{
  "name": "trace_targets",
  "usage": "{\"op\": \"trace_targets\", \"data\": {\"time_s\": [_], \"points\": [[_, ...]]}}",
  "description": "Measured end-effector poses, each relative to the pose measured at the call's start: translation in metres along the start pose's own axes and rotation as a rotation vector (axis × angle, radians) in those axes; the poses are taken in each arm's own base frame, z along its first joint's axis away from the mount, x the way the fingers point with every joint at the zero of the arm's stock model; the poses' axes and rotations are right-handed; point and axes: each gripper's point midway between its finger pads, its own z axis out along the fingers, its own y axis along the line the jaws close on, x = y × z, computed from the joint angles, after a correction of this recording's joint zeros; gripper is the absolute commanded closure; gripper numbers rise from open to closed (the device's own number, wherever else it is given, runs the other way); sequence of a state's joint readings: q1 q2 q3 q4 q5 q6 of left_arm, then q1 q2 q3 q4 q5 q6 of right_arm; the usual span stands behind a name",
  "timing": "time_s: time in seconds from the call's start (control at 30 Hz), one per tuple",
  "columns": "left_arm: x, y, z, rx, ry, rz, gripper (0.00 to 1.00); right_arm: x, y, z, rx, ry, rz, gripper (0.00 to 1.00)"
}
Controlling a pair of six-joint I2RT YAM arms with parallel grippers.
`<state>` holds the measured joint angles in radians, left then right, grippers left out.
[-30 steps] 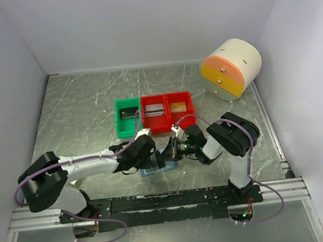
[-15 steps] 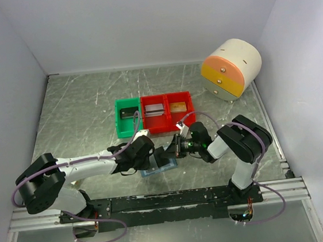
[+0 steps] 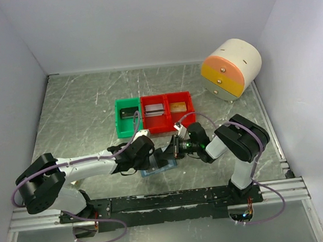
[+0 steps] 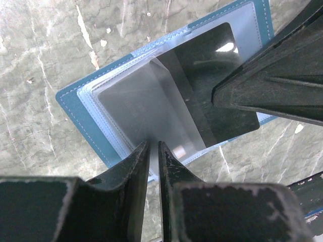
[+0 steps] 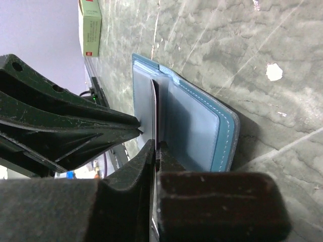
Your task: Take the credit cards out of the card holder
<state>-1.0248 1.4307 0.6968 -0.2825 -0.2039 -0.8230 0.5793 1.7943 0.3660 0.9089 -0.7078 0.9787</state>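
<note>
The card holder [image 4: 75,106] lies open on the table, slate-blue outside with clear pockets; the top view shows it [image 3: 155,170] between the two arms. A dark grey credit card [image 4: 217,85] sticks partly out of its right pocket. My right gripper [image 5: 157,146] is shut on that card's thin edge [image 5: 154,111], next to the light-blue inner flap [image 5: 202,131]. My left gripper [image 4: 154,146] presses on top of the clear pocket and holds the card holder down. In the top view the two grippers, left [image 3: 152,156] and right [image 3: 169,152], nearly meet.
A green bin [image 3: 127,116] and two red bins [image 3: 155,113] [image 3: 180,107] stand behind the grippers, each with a flat item inside. A round white, orange and yellow drawer unit [image 3: 231,67] sits at the back right. A small cream-and-red box [image 5: 91,25] lies near the table edge.
The right arm's elbow has swung to the right, and its gripper has shifted slightly with the dark card. The left gripper has stayed on the card holder.
</note>
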Motion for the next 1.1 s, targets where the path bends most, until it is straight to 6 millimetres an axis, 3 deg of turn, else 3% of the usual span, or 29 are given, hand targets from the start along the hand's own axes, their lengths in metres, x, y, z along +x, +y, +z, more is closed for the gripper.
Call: {"op": "trace_targets", "data": {"time_s": [0.23,0.53,0.67,0.87,0.97,1.1], "points": [[0.000,0.000,0.000,0.000,0.000,0.000,0.73,-0.006,0.006,-0.005,0.016,-0.024,-0.024,1.00],[0.002,0.006,-0.011,-0.015,0.010,0.004,0.64,-0.032,0.026,-0.033,0.109,-0.162,-0.185,1.00],[-0.003,0.007,-0.021,-0.009,-0.011,0.001,0.50,-0.043,0.042,-0.046,0.111,-0.229,-0.262,1.00],[-0.015,0.014,-0.039,-0.033,-0.060,0.023,0.16,-0.052,0.062,-0.064,0.099,-0.323,-0.383,1.00],[-0.033,0.026,-0.050,-0.081,-0.081,0.022,0.11,-0.049,0.071,-0.071,0.110,-0.359,-0.469,1.00],[-0.081,0.063,-0.073,-0.135,-0.178,-0.069,0.01,-0.040,0.094,-0.075,0.101,-0.403,-0.614,1.00]]}}
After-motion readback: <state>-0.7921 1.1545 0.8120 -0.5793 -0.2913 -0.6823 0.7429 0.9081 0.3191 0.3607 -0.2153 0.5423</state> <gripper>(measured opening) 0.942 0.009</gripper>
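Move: The right hand has the black card pinched, the card's middle only about 2 cm to its left and 1 cm below; the card holder's middle is roughly 3 cm left, 2 cm back and 2 cm below. From the same hand the red box is some 16 cm ahead and 3 cm right, the green box about 16 cm ahead and 12 cm left. From the left hand, the holder's middle is some 3 cm right, 1 cm ahead and 1 cm below, the card about 4 cm right and 3 cm ahead. The right hand keeps its pinch on the black card and draws it up out of the card holder, rising about 12 cm while easing 3 to 4 cm to the right, and rolls some 40 degrees so its forward side comes up. The left fingers, resting on the holder's clear pocket at first, lift off once the right hand is already rising, then sweep up, left and forward away from the holder, speeding up and opening wide. ##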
